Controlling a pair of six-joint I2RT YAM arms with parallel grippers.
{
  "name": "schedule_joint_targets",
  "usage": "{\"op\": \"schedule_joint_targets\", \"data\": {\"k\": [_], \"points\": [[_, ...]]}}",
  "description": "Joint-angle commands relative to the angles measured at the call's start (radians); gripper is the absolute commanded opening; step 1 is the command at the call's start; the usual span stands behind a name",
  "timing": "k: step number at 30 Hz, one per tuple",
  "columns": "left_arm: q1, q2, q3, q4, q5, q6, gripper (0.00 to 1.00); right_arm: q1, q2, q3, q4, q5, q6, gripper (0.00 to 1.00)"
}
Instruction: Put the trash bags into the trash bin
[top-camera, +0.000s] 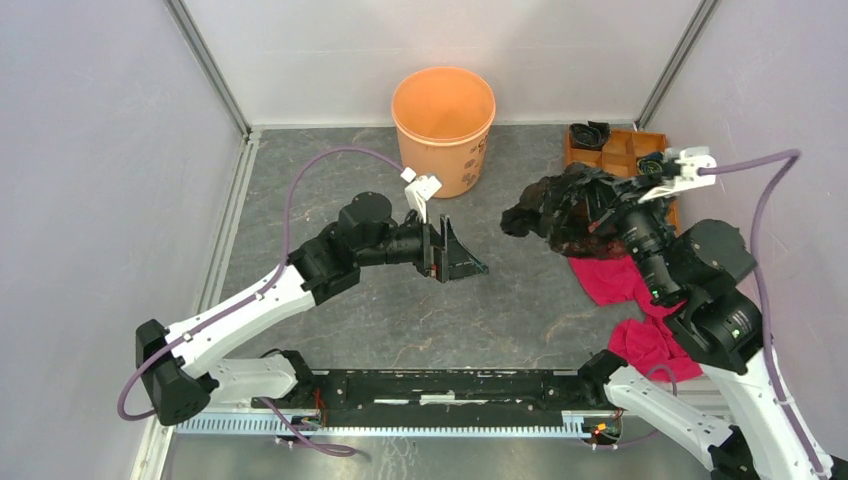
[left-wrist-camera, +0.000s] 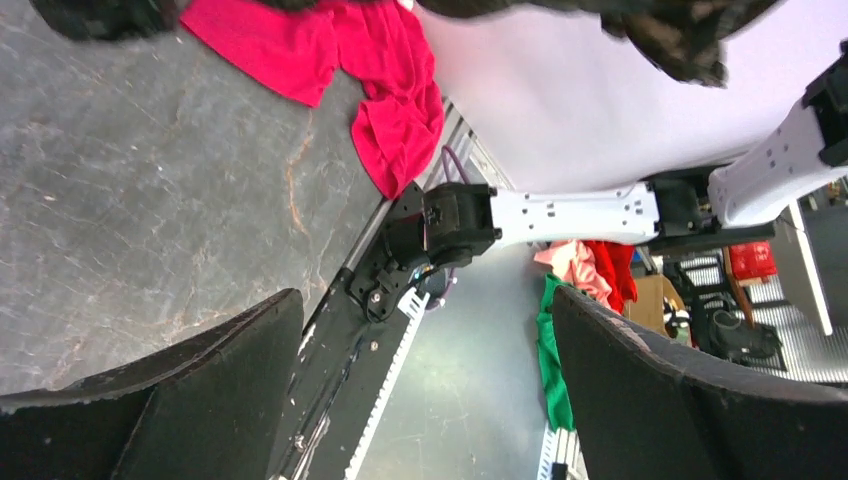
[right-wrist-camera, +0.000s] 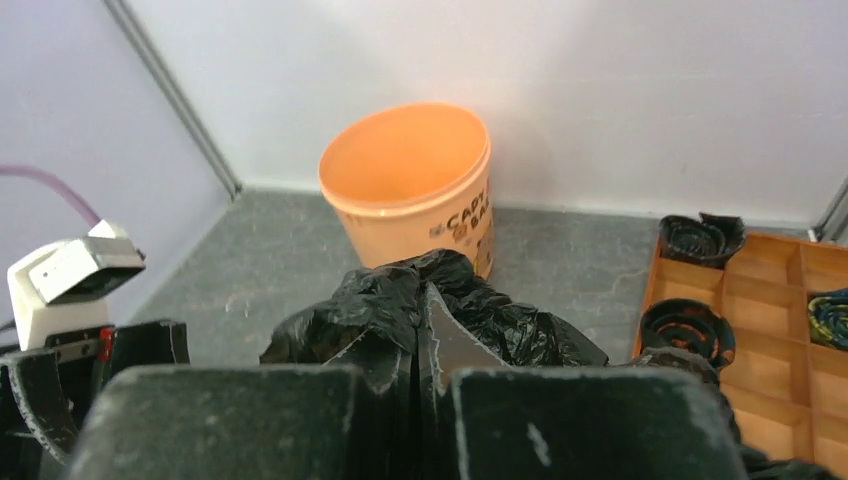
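The trash bags, one crumpled mass of glossy black film (top-camera: 545, 212), hang above the table right of centre. My right gripper (top-camera: 597, 203) is shut on it; in the right wrist view the film (right-wrist-camera: 380, 300) bulges out past the pinched gripper (right-wrist-camera: 422, 300). The trash bin, an orange bucket (top-camera: 443, 120), stands upright and empty at the back centre, also straight ahead in the right wrist view (right-wrist-camera: 405, 190). My left gripper (top-camera: 462, 255) hovers below the bin and left of the bag, open and holding nothing (left-wrist-camera: 425, 300). A strip of the bag (left-wrist-camera: 680, 30) shows along the top of the left wrist view.
An orange-brown compartment tray (top-camera: 625, 150) with coiled black rolls (top-camera: 590, 133) sits at the back right, also in the right wrist view (right-wrist-camera: 780, 330). A pink-red cloth (top-camera: 615, 280) lies under the right arm, with more cloth (top-camera: 650, 345) nearer. Walls enclose the table on three sides.
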Motion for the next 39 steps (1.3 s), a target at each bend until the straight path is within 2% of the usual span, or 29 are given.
{"op": "schedule_joint_targets", "data": {"k": [1,4,8,12,14,19,23,25,30,35,37,39], "points": [[-0.033,0.006,-0.063,0.15,0.046,-0.061,1.0,0.002,0.055,-0.078,-0.093,-0.154,-0.067,0.01],[-0.046,0.003,-0.095,0.103,-0.034,-0.034,1.0,0.003,0.039,-0.203,-0.012,-0.328,-0.01,0.01],[-0.048,-0.071,-0.177,0.059,-0.193,-0.024,1.0,0.001,0.045,-0.404,0.203,-0.553,0.178,0.01],[-0.048,-0.159,-0.281,0.134,-0.244,-0.071,1.0,0.003,0.091,-0.462,0.409,-0.636,0.359,0.01],[-0.048,-0.194,-0.313,0.163,-0.241,-0.087,1.0,0.003,0.113,-0.434,0.481,-0.614,0.401,0.01],[-0.048,-0.23,-0.322,0.15,-0.257,-0.09,1.0,0.003,0.157,-0.322,0.478,-0.483,0.383,0.01],[-0.048,-0.244,-0.315,0.05,-0.322,-0.103,1.0,0.003,0.154,-0.392,0.498,-0.406,0.42,0.01],[-0.048,-0.264,-0.339,0.055,-0.332,-0.118,1.0,0.003,0.153,-0.444,0.529,-0.398,0.452,0.01],[-0.048,-0.33,-0.423,0.153,-0.313,-0.183,1.0,0.003,0.161,-0.505,0.586,-0.397,0.497,0.01],[-0.065,-0.35,-0.539,0.419,-0.215,-0.246,1.0,0.002,0.165,-0.49,0.59,-0.362,0.523,0.01],[-0.099,-0.344,-0.558,0.475,-0.237,-0.252,1.0,0.004,0.164,-0.479,0.592,-0.354,0.528,0.01],[-0.145,-0.325,-0.549,0.437,-0.332,-0.227,1.0,0.003,0.161,-0.468,0.596,-0.348,0.532,0.01]]}}
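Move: The right hand already holds the bunched trash bag high. From that hand the open left gripper is about 20 cm left, 7 cm back and 14 cm lower; the trash bin stands roughly 28 cm ahead, 23 cm left and 32 cm below. The wooden tray lies some 23 cm ahead and 18 cm right, the red cloth about 24 cm right and 5 cm back, both 45 cm down. From the left hand the bag is 15 cm right, 8 cm ahead, 10 cm up. Down and to the left, the right arm whips the pinched trash bag towards the left gripper, dropping 20 cm, bouncing back up about 10 and sinking again, while turning some 30 degrees counter-clockwise and then rolling its left side up. The left hand, fingers still wide open, sinks about 8 cm and eases left. ##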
